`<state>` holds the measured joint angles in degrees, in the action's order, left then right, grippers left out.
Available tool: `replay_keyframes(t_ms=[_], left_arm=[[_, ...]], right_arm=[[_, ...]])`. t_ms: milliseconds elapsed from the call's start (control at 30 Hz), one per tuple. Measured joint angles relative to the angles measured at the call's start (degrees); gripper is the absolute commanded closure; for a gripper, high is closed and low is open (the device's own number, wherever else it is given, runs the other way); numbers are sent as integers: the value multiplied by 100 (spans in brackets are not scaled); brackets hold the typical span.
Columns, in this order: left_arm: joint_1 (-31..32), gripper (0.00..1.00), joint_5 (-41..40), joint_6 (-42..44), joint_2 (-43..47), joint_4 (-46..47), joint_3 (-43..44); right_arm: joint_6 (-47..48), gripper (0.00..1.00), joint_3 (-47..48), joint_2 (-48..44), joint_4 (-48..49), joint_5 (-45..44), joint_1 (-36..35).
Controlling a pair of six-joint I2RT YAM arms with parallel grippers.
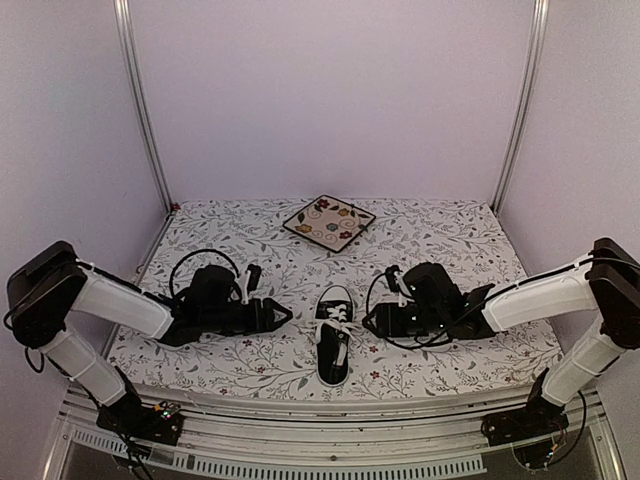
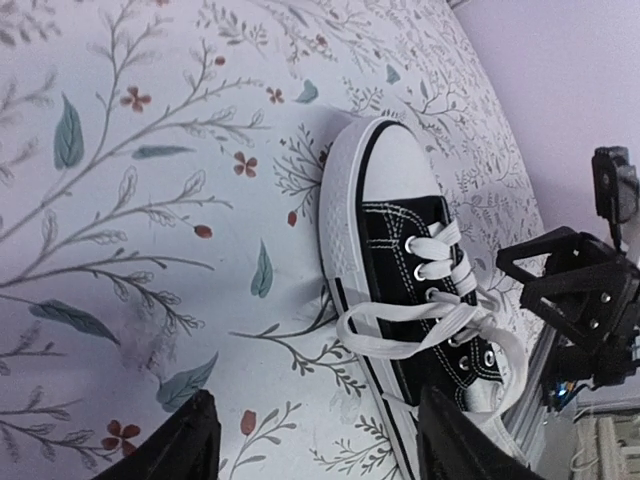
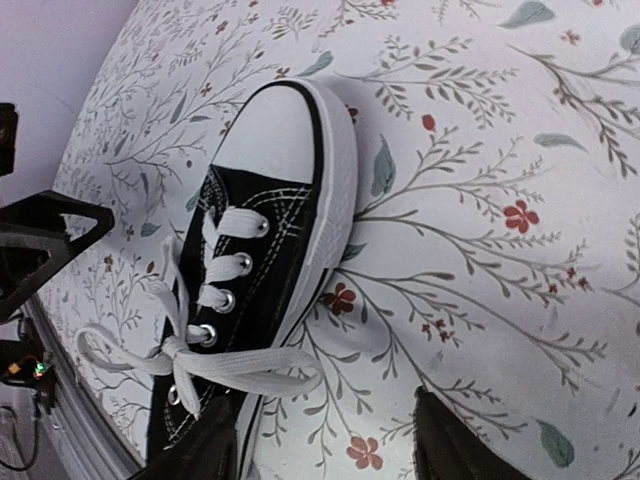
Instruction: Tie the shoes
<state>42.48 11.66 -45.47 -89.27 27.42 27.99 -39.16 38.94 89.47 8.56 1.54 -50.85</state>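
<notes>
A small black canvas sneaker (image 1: 334, 338) with a white toe cap lies between the two arms, toe pointing away from the bases. Its white laces (image 2: 380, 349) are knotted in a bow with a loop hanging over each side. My left gripper (image 1: 283, 315) is open just left of the shoe; in its wrist view the sneaker (image 2: 395, 230) fills the right half and the right finger (image 2: 455, 440) overlaps the heel end. My right gripper (image 1: 368, 320) is open just right of the shoe, and a lace loop (image 3: 241, 376) lies on the cloth near its left finger (image 3: 195, 445). Neither gripper holds anything.
A square floral plate (image 1: 328, 222) sits at the back of the table. The floral tablecloth (image 1: 450, 240) covers the whole surface. The metal front rail (image 1: 330, 410) runs along the near edge, and purple walls close in the sides and back.
</notes>
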Motion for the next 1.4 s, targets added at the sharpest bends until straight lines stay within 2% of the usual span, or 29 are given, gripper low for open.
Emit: replay_keyframes(t_ms=[233,400,533,633,733,867,967,1067,1200,1400], left_arm=[[-175,20,-372,407,1185,-369,-26],[-420,18,-376,691,1353,-879,4],[-1040,17,-186,866,1497,-1169,48],[-1856,17,-26,1058,1716,-1429,122],[-3005,11,142,1255,2177,-1637,116],[-4924,9,291,1349,3200,-1561,-164],[-5987,8,-125,1419,3963,-1412,-570],[-6144,8,-682,1585,4295,-1075,-1021],[-6124,7,-1182,1847,4325,-131,-1996],[-5805,5,-1541,2306,3093,953,-2197]], right_arm=[[96,0,-190,-623,-208,-90,118],[223,1,-157,-785,-428,-133,273],[356,1,-35,-831,-669,-144,603],[505,1,109,-866,-837,-133,1104],[710,1,142,-920,-933,-118,1792],[1032,1,72,-1231,-1051,-39,3101],[1259,1,-142,-1812,-1001,-42,4107],[1429,1,-529,-2529,-684,-238,4712],[1650,1,-1285,-3193,168,-920,4778],[2103,1,-1915,-2815,1272,-1735,4793]])
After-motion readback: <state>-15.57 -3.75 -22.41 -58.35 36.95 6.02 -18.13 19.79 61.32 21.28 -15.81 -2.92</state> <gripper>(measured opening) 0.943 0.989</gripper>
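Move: The tied laces lie about 13 cm to the left hand's right and 2 cm back, roughly level with its fingertips. From the right hand they are some 8 cm to its left and 1 cm back, also about level. The flowered mat lies some 31 cm ahead of the left hand and 12 cm to its right, about 7 cm lower. Both empty hands open wider, rise and sweep outward from the tied shoe, left and right, about 35 cm each. ##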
